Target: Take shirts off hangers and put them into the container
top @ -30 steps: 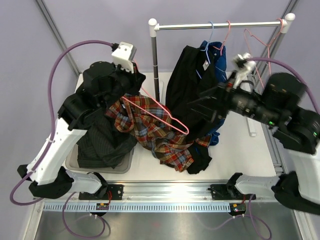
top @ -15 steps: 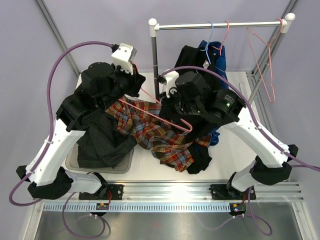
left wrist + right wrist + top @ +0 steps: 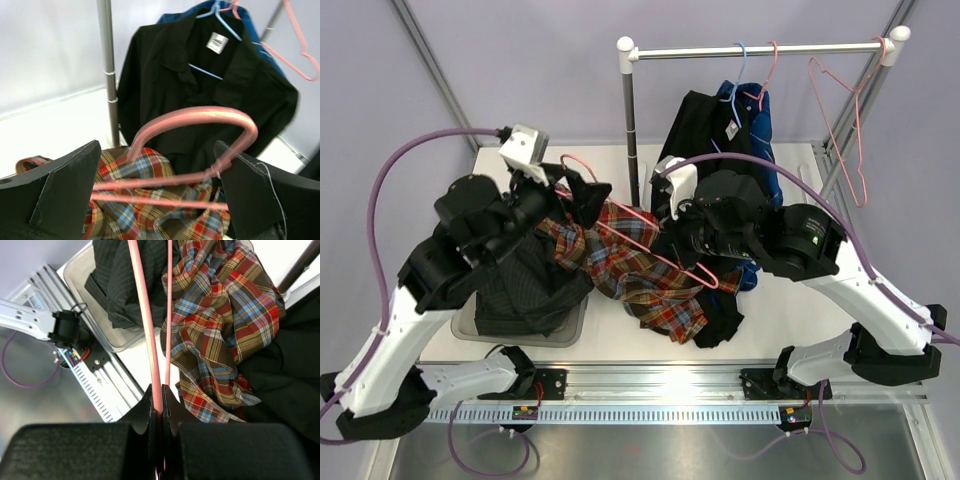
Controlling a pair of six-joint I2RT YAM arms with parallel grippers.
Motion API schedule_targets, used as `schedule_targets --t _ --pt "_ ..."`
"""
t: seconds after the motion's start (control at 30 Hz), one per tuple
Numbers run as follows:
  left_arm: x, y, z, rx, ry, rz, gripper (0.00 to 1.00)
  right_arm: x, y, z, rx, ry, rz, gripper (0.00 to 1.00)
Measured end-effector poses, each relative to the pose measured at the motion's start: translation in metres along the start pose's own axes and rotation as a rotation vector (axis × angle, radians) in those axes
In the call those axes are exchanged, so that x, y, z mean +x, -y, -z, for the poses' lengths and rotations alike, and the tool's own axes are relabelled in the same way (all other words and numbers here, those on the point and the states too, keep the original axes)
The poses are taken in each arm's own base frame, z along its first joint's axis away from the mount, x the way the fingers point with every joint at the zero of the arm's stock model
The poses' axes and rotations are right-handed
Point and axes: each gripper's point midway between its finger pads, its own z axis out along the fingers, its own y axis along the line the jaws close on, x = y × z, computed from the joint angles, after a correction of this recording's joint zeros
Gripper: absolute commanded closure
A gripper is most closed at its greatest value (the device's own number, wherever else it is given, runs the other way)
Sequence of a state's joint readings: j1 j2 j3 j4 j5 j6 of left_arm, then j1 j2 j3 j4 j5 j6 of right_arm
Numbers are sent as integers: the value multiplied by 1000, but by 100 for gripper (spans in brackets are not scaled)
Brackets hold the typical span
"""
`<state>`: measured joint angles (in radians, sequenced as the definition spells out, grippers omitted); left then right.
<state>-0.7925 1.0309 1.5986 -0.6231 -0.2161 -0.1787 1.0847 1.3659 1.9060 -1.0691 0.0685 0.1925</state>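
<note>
A pink hanger (image 3: 640,225) lies slanted over the plaid shirt (image 3: 635,275), which is heaped on the table. My right gripper (image 3: 160,407) is shut on the hanger's wire (image 3: 145,320) near its lower corner. My left gripper (image 3: 160,195) stands open, its fingers (image 3: 65,185) on either side of the hanger's hook (image 3: 190,120) without touching it. The pinstriped shirt (image 3: 520,290) fills the grey container (image 3: 468,328) at the left. On the rail hang the black shirt (image 3: 695,150), which is on a blue hanger (image 3: 220,17), and behind it the blue shirt (image 3: 762,120).
The rail stand's post (image 3: 630,130) rises just behind the plaid shirt, between the two arms. An empty pink hanger (image 3: 840,110) dangles at the rail's right end. The aluminium base rail (image 3: 650,385) runs along the table's near edge.
My left gripper opened and let go of the pink hanger, and that arm drew back to the left. My right gripper closed on the hanger's wire.
</note>
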Motion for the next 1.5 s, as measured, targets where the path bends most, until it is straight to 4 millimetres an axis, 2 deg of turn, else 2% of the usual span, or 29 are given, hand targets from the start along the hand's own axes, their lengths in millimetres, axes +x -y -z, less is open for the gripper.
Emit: schedule_targets --t 0.07,0.13,0.17,0.27,0.37,0.5,0.53,0.6,0.7,0.77,0.87,0.9,0.93,1.0,1.1,1.2,1.33,1.5 --pt "5 2 11 29 10 15 1 3 2 2 19 -11 10 100" --pt "15 -6 24 17 1 7 1 1 22 12 117 6 -16 100" --pt "21 -11 32 5 -1 7 1 -2 36 22 179 26 -34 100" --pt "28 -21 52 -9 27 12 1 -20 50 58 240 130 -69 100" --pt "13 -20 69 13 96 25 1 -28 52 86 237 204 -91 100" --pt "-16 -6 71 76 161 33 1 -29 57 101 260 240 -112 100" --pt "-18 -2 68 94 162 33 1 -29 59 102 269 241 -115 100" --pt "-10 4 56 114 132 28 1 -30 64 107 297 242 -118 100" --pt "34 6 27 113 20 24 1 -40 73 120 359 261 -125 100" --pt "87 2 4 85 -114 19 1 -55 79 141 401 317 -142 100" --pt "164 -7 -21 23 -314 6 1 -90 92 188 466 499 -210 100" --pt "190 -10 -26 -3 -384 -3 1 -95 96 203 480 551 -234 100" --pt "212 -14 -29 -28 -444 -13 1 -95 100 215 495 580 -252 100" --pt "241 -16 -34 -59 -524 -28 1 -86 108 234 524 607 -280 100" --pt "255 -14 -38 -76 -559 -24 1 -75 118 255 562 642 -327 100" --pt "260 -11 -46 -82 -563 -4 1 -63 127 259 605 643 -361 100" --pt "282 -10 -55 -107 -620 13 1 -43 132 247 635 596 -382 100" --pt "302 -12 -56 -131 -670 28 1 -4 138 223 667 498 -395 100"
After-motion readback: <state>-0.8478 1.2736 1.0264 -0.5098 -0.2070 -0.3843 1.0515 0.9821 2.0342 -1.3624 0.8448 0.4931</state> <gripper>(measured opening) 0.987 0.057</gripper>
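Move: The plaid shirt already lies loose, its middle roughly 8 cm to the open left gripper's right, 1 cm ahead and some 42 cm below. From that gripper the container is about 16 cm left, 4 cm ahead and 45 cm down. The right gripper holds the bare pink hanger; from this gripper the empty hangers on the rail are about 33 cm right, 22 cm ahead and near its height, and the black shirt about 11 cm right, 15 cm ahead and 14 cm lower. Carry the pinched hanger off to the right with the right gripper, about 25 cm, rising over the way and dipping again at the end, wrist swinging clockwise. Ease the left gripper back and left clear of the hanger, then return and plunge it about 30 cm over the plaid shirt, slightly right, tipping the fingers down, jaws wide open. ##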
